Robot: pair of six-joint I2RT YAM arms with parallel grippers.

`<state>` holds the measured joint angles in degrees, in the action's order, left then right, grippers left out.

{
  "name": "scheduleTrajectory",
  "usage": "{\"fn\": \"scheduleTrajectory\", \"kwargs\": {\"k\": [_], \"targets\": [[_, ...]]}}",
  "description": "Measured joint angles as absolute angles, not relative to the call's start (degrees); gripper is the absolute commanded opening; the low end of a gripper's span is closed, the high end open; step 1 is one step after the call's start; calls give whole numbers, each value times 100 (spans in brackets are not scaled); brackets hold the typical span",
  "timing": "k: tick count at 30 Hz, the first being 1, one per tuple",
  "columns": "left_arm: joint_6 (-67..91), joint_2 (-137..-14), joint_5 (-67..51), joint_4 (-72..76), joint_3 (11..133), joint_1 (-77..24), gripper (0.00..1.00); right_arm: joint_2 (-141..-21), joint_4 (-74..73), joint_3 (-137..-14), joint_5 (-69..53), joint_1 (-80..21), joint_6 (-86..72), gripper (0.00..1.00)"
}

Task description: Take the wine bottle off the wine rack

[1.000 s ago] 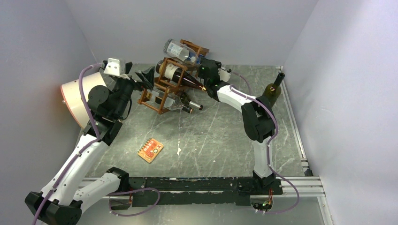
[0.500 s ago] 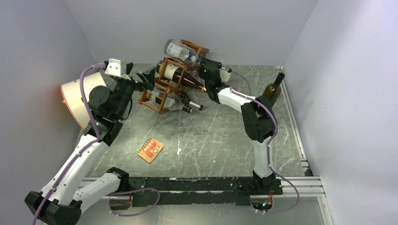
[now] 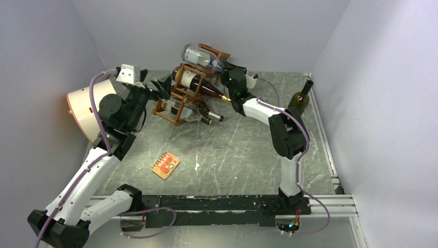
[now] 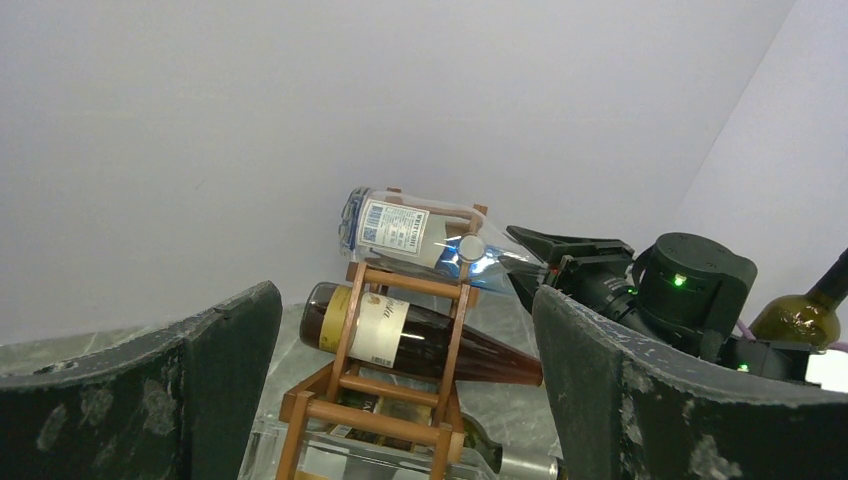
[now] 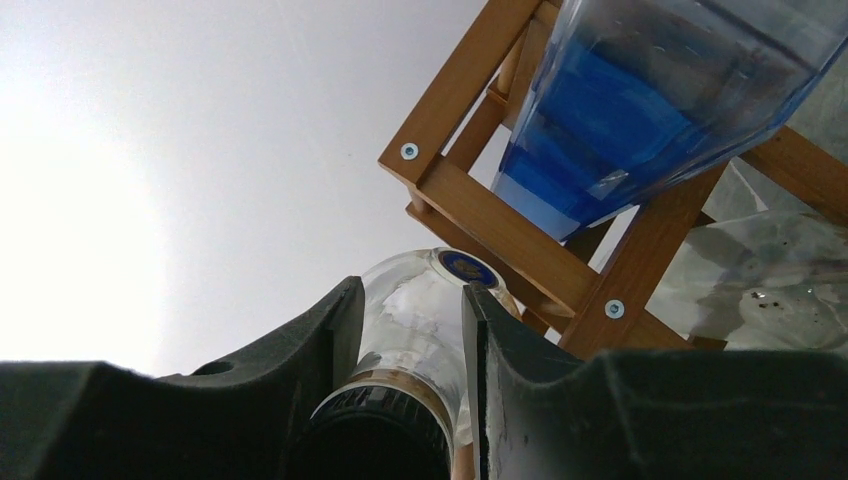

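The reddish-brown wine rack (image 3: 178,101) stands at the back of the table. A clear bottle with blue inside (image 3: 199,54) lies in its top cell. A dark wine bottle (image 3: 199,85) with a cream label lies in the middle cell, and more bottles (image 3: 206,116) lie at the bottom. My right gripper (image 3: 225,71) is at the rack's right side. In the right wrist view it (image 5: 410,290) is shut on the clear bottle's neck (image 5: 425,320), just behind its dark cap. My left gripper (image 4: 405,400) is wide open and empty at the rack's left end, facing the dark bottle (image 4: 490,355).
A green bottle (image 3: 301,101) stands upright at the back right by the wall. A cream drum (image 3: 85,111) sits behind my left arm. An orange packet (image 3: 165,165) and a small white scrap (image 3: 197,166) lie at the table's front left.
My right wrist has shifted slightly to the right, and the clear top bottle seems to have slid a little that way with it. The left arm has barely moved.
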<state>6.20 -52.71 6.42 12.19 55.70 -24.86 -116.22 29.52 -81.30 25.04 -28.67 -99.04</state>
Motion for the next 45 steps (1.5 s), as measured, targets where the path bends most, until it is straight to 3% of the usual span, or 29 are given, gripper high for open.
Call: {"fn": "scheduleTrajectory", "kwargs": {"k": [45], "targets": [[622, -5555, 604, 1214, 5570, -2488, 99, -11059, 3140, -7507, 1813, -2185, -9918, 0]]}}
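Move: My right hand already grips the clear bottle by its neck; its middle lies about 11 cm left of that hand, 4 cm ahead and 2 cm higher, over the rack's top tier. The blue bottle is some 4 cm left, 4 ahead and 4 below, the brown bottle 10 left, 3 back and 9 below. From my empty left hand, the clear bottle is roughly 27 cm ahead, 17 right and 15 lower. Keeping the neck of the clear bottle pinched, I draw my right hand steadily to the right by about 5 cm, away from the rack, and let it rise only a little, with hardly any turn of the wrist. My left hand stays wide open and eases down and slightly forward by some 2 cm, touching nothing. ##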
